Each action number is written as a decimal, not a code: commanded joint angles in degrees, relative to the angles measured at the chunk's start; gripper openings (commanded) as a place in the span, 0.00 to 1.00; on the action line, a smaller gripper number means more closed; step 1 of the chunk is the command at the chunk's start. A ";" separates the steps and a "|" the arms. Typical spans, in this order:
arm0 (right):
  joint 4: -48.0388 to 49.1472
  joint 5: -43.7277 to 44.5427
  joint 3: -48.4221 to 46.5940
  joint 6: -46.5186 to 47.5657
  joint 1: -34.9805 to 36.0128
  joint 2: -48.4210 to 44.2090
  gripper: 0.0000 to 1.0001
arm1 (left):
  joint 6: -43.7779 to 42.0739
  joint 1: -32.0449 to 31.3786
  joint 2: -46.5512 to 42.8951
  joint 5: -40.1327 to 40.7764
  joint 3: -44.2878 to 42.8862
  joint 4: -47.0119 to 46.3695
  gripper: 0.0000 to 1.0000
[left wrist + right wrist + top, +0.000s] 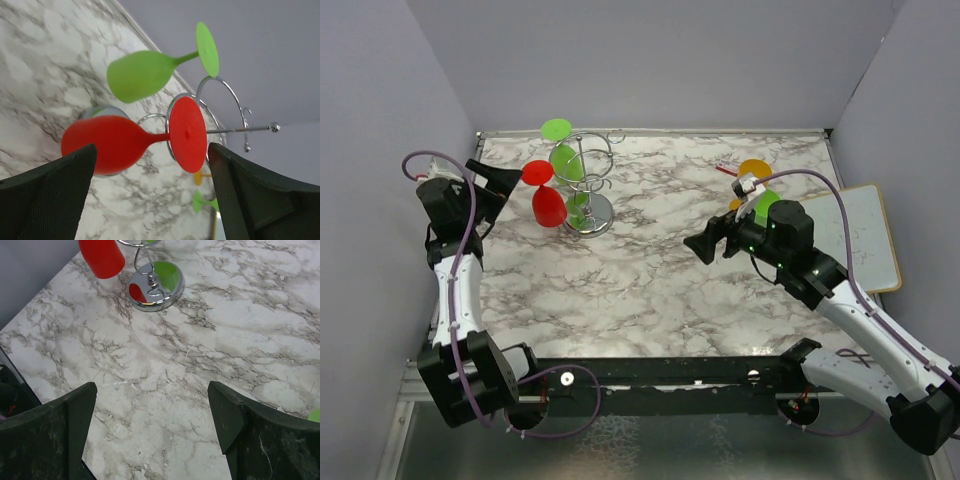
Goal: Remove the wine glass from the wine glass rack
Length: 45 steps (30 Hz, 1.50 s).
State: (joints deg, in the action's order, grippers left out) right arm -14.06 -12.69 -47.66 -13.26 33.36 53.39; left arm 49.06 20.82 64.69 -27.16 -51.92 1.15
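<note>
The chrome wine glass rack [590, 205] stands at the back left of the marble table. A red wine glass [547, 203] and a green wine glass [565, 160] hang bowl-down from its wire arms. My left gripper [505, 182] is open and empty, just left of the red glass's foot and apart from it. In the left wrist view the red glass [107, 145] lies ahead between the open fingers [50, 200], with the green glass [142, 74] and rack wire [222, 87] beyond it. My right gripper [704, 245] is open and empty over mid-table. Its wrist view shows the rack base [156, 286] and the red bowl [102, 257] far ahead.
An orange glass [754, 169] and a second green glass [766, 204] stand at the back right, partly hidden by my right arm. A white board [865, 235] lies along the right edge. Grey walls close the left, back and right sides.
</note>
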 commanded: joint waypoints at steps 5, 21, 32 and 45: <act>2.05 1.14 1.21 0.08 0.03 -1.29 0.95 | 14.72 0.81 1.05 -12.76 6.30 -17.01 0.93; 2.63 1.09 1.43 -0.04 0.03 -1.47 0.93 | 17.46 0.71 5.81 -15.77 4.59 -18.02 0.58; 2.95 1.09 1.21 -0.13 0.03 -1.41 0.93 | 17.89 0.38 6.85 -16.15 4.34 -18.67 0.39; 3.56 1.10 1.59 -0.10 0.03 -0.83 0.93 | 19.30 -0.58 8.67 -16.77 3.27 -20.55 0.29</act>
State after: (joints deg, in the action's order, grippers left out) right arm -13.10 -12.69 -46.63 -13.23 33.36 52.56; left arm 67.59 20.86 72.82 -42.17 -46.30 -16.64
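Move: The left hand is open beside the hanging red wine glass, whose foot lies about 8 cm to its right, some 3 cm ahead and roughly level. The green glass's foot is about 14 cm ahead and 13 cm right, and the rack's ring centre about 7 cm ahead and 17 cm right, both near that height. From the idle right hand the red foot is roughly 38 cm left, 16 cm ahead and slightly higher. The left hand eases about 4 cm right, rolls some 20 degrees, and mostly closes around the red foot's edge. ##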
